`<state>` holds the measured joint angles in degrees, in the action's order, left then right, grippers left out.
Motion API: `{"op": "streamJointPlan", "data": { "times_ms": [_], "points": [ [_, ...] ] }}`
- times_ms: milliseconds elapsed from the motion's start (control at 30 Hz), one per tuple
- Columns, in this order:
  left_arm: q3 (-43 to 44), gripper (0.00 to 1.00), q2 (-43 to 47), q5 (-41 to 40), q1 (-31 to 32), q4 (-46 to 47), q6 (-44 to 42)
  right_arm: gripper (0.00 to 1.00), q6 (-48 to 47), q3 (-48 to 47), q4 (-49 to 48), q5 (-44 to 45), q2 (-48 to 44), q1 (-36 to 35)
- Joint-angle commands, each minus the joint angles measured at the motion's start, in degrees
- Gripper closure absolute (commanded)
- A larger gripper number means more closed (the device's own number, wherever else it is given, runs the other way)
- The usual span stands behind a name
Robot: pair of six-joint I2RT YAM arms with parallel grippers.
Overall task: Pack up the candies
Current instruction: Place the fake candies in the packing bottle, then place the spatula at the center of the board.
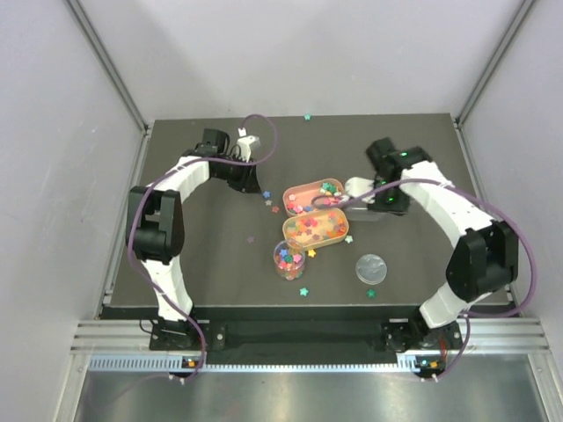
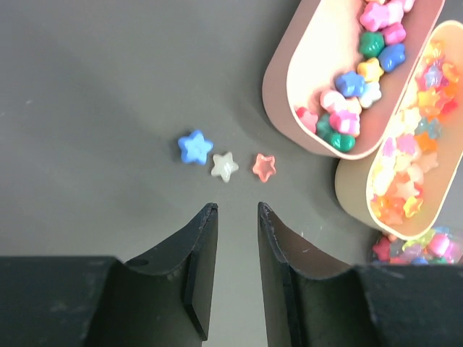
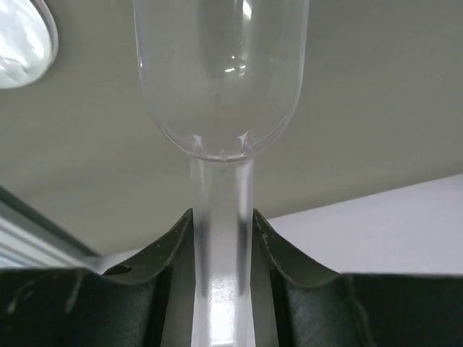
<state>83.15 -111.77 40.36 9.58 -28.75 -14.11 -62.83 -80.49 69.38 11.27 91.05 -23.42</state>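
The candies point(image 1: 314, 227) fill two oval pink trays, and more lie in the clear round jar point(image 1: 288, 260) in front of them. In the left wrist view a blue star point(image 2: 195, 147), a white star point(image 2: 225, 166) and a pink star point(image 2: 264, 167) lie loose on the mat just ahead of my left gripper point(image 2: 237, 208), which is open with nothing between its fingers. My right gripper point(image 3: 222, 213) is shut on the handle of a clear plastic scoop point(image 3: 221, 72), whose bowl looks empty. It hovers at the right end of the trays point(image 1: 362, 200).
The far tray point(image 2: 278, 79) holds star candies and the near tray point(image 2: 354, 195) holds orange, yellow and red ones. The jar's clear lid point(image 1: 370, 267) lies to the right of the jar. Stray stars dot the dark mat point(image 1: 202, 255), one at the far edge point(image 1: 306, 116).
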Motion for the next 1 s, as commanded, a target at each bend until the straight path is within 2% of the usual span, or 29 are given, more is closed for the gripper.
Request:
{"op": "streamJointPlan", "data": {
  "times_ms": [0,33,233,367,533,567,600,633,667,700,967],
  "points": [
    [-0.98,0.66,6.38,-1.68,-0.27,-3.23,-3.56,1.0,6.83,1.74,-7.84,-10.81,1.76,11.18],
    [-1.33,0.66,7.08,-1.95,-0.35,-3.59,-3.73,1.0,10.06,1.3,-8.64,-11.09,2.99,15.29],
    [-1.86,0.66,8.06,-3.09,-0.36,-5.52,-3.12,1.0,25.44,-5.02,-14.53,-19.43,14.06,26.47],
    [-0.45,0.66,7.09,-3.71,-0.36,-7.28,-2.59,1.0,31.88,-11.16,-17.96,-21.29,22.48,28.69],
    [1.74,0.66,6.38,-5.64,-0.36,-10.27,-3.9,1.0,34.0,-19.78,-18.23,-22.16,29.88,29.4],
    [1.92,0.66,6.3,-6.16,-0.36,-11.05,-4.17,0.98,34.0,-21.97,-17.8,-22.08,31.46,29.4],
    [2.01,0.66,6.3,-6.34,-0.36,-11.24,-4.35,0.83,33.48,-22.86,-17.27,-22.25,32.0,29.4],
    [2.01,0.66,6.3,-6.52,-0.36,-11.32,-4.35,0.75,33.12,-23.74,-16.66,-22.43,32.35,29.31],
    [2.01,0.66,6.3,-6.43,-0.27,-11.41,-4.44,0.49,32.77,-24.45,-15.43,-22.86,32.01,29.31],
    [2.01,0.66,6.56,-6.43,-0.27,-11.5,-4.61,0.42,31.55,-24.37,-14.99,-23.91,31.39,29.31],
    [-0.88,0.65,9.1,-5.12,-0.27,-12.2,-8.03,0.27,27.16,-15.76,-13.31,-27.34,18.04,29.4]
  ]
}}
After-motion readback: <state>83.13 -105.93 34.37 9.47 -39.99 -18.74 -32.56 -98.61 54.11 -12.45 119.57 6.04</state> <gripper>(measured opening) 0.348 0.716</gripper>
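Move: The clear scoop is already in the right hand, over the table's right half. The open table spot it goes to lies about 14 cm ahead, 9 cm right and 12 cm below that hand. About 15 cm to the hand's left stand the peach box, level with it, and the pink box, 8 cm farther out. The lid lies some 11 cm back and 1 cm left. From the left hand the spot is about 38 cm right, 2 cm ahead and 6 cm lower. The scoop, still gripped by its handle, is swept right and down by the right hand, then forward to the open table far right of the boxes: about 14 cm forward, 10 right and 10 down, swinging some 55 degrees clockwise as the hand tilts its left side up. There the fingers open, let go of it and begin drawing back and up. The empty left hand rises slightly and eases back-left about 4 cm, away from the loose stars. ##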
